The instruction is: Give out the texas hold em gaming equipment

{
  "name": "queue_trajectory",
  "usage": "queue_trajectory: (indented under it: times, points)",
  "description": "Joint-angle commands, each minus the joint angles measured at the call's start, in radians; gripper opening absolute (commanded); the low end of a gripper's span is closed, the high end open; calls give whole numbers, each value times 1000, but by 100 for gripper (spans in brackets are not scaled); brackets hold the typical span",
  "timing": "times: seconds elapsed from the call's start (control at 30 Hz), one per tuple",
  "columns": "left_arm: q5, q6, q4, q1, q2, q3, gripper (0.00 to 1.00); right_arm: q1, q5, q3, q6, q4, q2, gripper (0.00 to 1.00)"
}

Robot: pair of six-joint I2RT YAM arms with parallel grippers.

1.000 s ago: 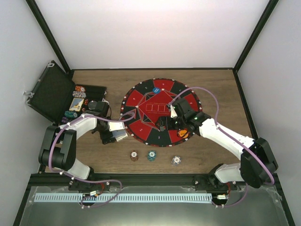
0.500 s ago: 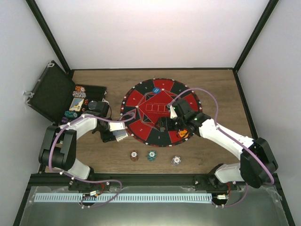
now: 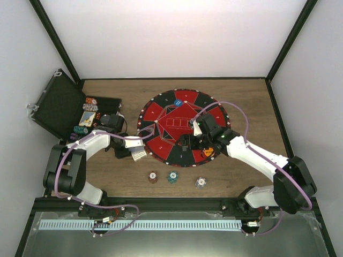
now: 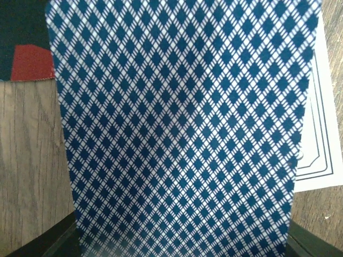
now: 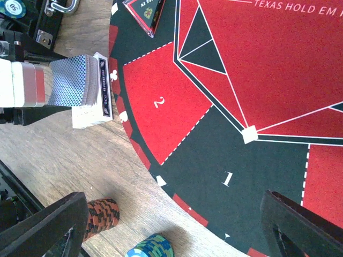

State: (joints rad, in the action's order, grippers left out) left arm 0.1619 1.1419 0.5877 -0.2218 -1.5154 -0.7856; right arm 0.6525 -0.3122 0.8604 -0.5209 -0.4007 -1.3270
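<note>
A deck of playing cards (image 4: 182, 128) with blue diamond backs fills the left wrist view. My left gripper (image 3: 134, 152) is shut on that deck (image 5: 77, 80), just off the left rim of the round red-and-black mat (image 3: 161, 115); a white box (image 5: 91, 115) lies under it. My right gripper (image 5: 174, 230) hangs open above mat segment 1 with nothing between its dark fingers (image 5: 45, 225). Three chip stacks stand on the wood in front of the mat: orange-brown (image 3: 153, 176), blue-green (image 3: 172, 176) and white (image 3: 200, 182). An orange chip (image 3: 208, 152) lies on the mat's near right.
The black hinged case (image 3: 56, 104) lies open at the far left with chips (image 3: 80, 130) and cards inside. A small blue item (image 3: 178, 97) sits on the mat's far side. A red-edged box (image 5: 144, 13) lies on the mat near segment 2. Black frame posts bound the table.
My left gripper's jaws have come together on the deck, which shifted slightly on the table beside the mat. The right arm has barely moved.
</note>
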Motion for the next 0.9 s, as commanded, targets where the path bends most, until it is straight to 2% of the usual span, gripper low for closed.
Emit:
queue_trajectory:
  times: [0.0, 0.3, 0.47, 0.63, 0.73, 0.87]
  points:
    - [-4, 26, 15, -4, 11, 26, 23, 9, -30, -4, -16, 27, 10, 90]
    - [-50, 64, 115, -2, 99, 0, 4, 8, -85, 0, -32, 76, 12, 90]
    - [-27, 73, 229, 0, 179, -68, 4, 7, -174, 4, -61, 150, 8, 90]
    - [74, 52, 337, -11, 259, -162, 4, 8, -314, 6, -136, 273, -21, 89]
    - [127, 10, 385, -48, 280, -206, 4, 21, -395, 4, -210, 387, -52, 88]
    - [129, -36, 402, -121, 303, -227, 4, 62, -450, 19, -295, 509, -107, 86]
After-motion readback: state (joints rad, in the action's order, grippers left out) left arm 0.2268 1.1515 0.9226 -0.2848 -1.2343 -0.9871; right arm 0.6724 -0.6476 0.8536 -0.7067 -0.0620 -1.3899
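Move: My left hand already grips the blue card deck. The open right gripper it is bound for hangs about 23 cm to its right, level in reach and some 10 cm higher. The second deck lies about 5 cm right of my left hand and 1 cm back. From my right hand, the blue deck is 21 cm left, 2 cm ahead and 11 cm below; the brown chips are 13 cm left and 12 cm back on the table. I keep my left fingers pinched on the blue deck and draw it slightly back, then lift it quickly, about 11 cm up off the second deck's side, veering right at the end. My right hand comes to meet it, going left about 6 cm and rising 5, rolling some 25 degrees so its still-open fingers point more level towards the deck. ##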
